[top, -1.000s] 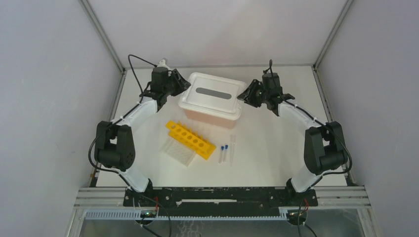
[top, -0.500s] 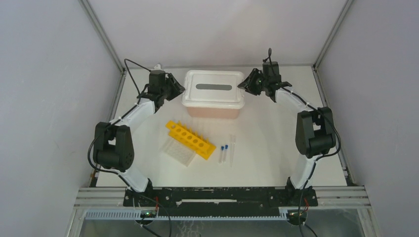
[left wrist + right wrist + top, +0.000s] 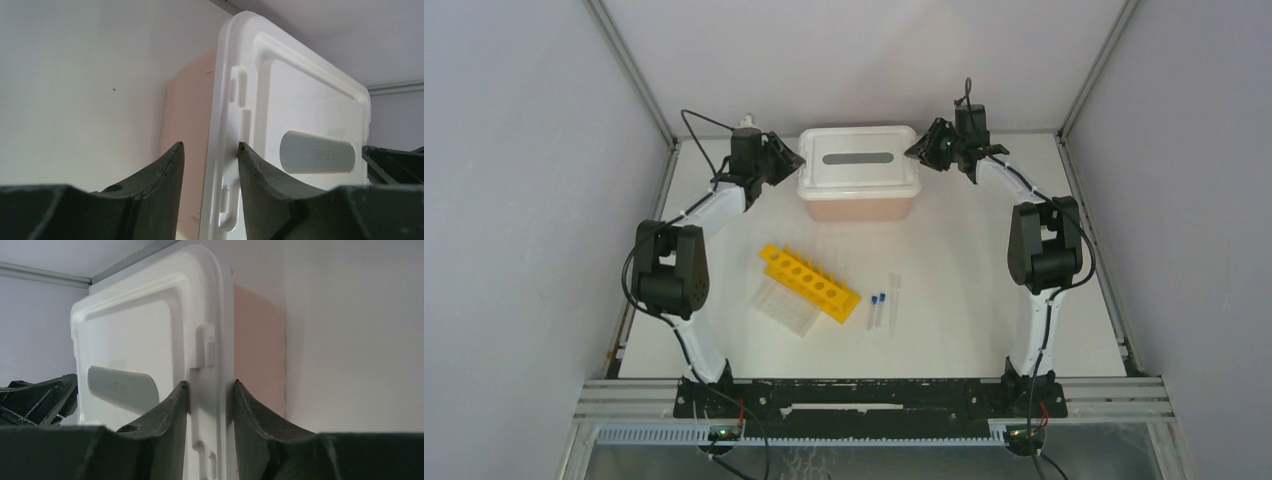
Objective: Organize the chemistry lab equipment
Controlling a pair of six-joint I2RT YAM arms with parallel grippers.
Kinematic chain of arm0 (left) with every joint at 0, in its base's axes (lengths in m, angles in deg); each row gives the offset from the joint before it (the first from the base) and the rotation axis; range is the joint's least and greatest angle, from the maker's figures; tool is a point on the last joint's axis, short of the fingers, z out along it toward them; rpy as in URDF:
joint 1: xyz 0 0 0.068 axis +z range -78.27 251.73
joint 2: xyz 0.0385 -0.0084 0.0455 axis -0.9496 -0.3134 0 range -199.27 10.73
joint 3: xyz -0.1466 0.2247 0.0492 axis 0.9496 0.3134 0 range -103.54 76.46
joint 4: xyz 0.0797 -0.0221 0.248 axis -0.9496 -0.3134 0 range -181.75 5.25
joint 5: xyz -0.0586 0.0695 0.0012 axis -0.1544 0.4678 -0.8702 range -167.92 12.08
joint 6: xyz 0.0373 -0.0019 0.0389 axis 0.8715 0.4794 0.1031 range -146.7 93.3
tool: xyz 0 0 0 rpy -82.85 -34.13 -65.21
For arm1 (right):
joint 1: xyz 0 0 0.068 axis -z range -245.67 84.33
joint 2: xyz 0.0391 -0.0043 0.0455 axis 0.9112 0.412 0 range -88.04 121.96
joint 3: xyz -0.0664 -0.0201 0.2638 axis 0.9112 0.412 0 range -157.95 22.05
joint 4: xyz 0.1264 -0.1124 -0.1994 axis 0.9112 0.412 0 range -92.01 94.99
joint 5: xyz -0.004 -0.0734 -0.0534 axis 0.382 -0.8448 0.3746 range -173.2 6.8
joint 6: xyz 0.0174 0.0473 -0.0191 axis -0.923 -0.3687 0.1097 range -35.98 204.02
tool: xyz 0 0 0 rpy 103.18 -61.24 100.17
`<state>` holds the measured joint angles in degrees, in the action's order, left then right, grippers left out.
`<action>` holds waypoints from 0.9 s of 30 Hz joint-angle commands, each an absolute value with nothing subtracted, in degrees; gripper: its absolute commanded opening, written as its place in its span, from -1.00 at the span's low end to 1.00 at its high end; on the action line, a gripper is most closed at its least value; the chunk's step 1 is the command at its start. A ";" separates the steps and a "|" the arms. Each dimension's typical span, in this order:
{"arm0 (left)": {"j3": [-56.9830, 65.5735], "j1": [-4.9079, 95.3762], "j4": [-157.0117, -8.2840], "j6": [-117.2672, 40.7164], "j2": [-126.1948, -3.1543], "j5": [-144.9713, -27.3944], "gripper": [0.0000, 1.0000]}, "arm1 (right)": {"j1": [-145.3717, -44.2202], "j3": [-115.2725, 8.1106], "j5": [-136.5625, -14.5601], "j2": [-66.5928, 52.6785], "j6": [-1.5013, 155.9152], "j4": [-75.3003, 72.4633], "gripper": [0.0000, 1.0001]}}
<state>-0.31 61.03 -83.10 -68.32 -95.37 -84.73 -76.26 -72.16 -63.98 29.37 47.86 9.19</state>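
The yellow tube rack (image 3: pixel 809 283) lies at an angle mid-table, with the clear gridded well plate (image 3: pixel 786 308) against its near side. To their right lie two blue-capped vials (image 3: pixel 877 300) and a thin clear tube (image 3: pixel 894 290). Neither gripper touches any of these. Both are far back at the pink box with the white lid (image 3: pixel 859 160). My left gripper (image 3: pixel 789 160) (image 3: pixel 210 145) is part open around the lid rim (image 3: pixel 225 125) at the box's left end. At the right end, my right gripper (image 3: pixel 916 152) (image 3: pixel 210 382) pinches the rim (image 3: pixel 210 355).
The box stands close to the back wall, square to it. Side walls and frame rails border the white table (image 3: pixel 984 300). Both arms stretch far back along the left and right sides of the table.
Both arms have carried the box away from the table's middle toward the back wall and turned it square. The rack, plate, vials and tube have not moved.
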 commanded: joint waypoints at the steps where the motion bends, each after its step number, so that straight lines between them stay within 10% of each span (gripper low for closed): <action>1: -6.54 60.66 -86.84 -67.74 -99.47 -86.32 -0.05 | -75.87 -78.10 -64.42 33.50 48.61 10.99 -0.41; 17: -25.74 60.66 -93.99 -67.02 -111.56 -86.78 -0.04 | -74.64 -91.78 -63.19 42.79 49.42 14.89 -0.40; 27: -19.94 61.17 -90.60 -68.59 -104.67 -82.76 0.03 | -73.84 -86.30 -62.46 36.99 50.04 8.44 -0.05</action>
<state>-22.41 61.36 -91.01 -68.34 -110.13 -84.07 -74.23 -90.02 -62.06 41.72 49.13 12.27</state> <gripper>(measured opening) 0.499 0.454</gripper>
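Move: Both grippers straddle the short ends of the white lid on the pink box. The box's middle lies about 14 cm to the left gripper's right, level with it and some 7 cm lower; from the right gripper it is roughly 12 cm left, 2 cm back and 6 cm below. The yellow rack is about 31 cm back and 2 cm right of the left gripper; the blue-capped tubes are some 39 cm back and 9 cm left of the right one. Keep both grippers at the lid's ends and push the closed box straight forward towards the far wall, at constant height with the wrists still: about 7 cm with the left, 6 cm with the right. Slow to a stop together, then let the right fingers' pinch on the lid rim slacken slightly, without backing off the box. ##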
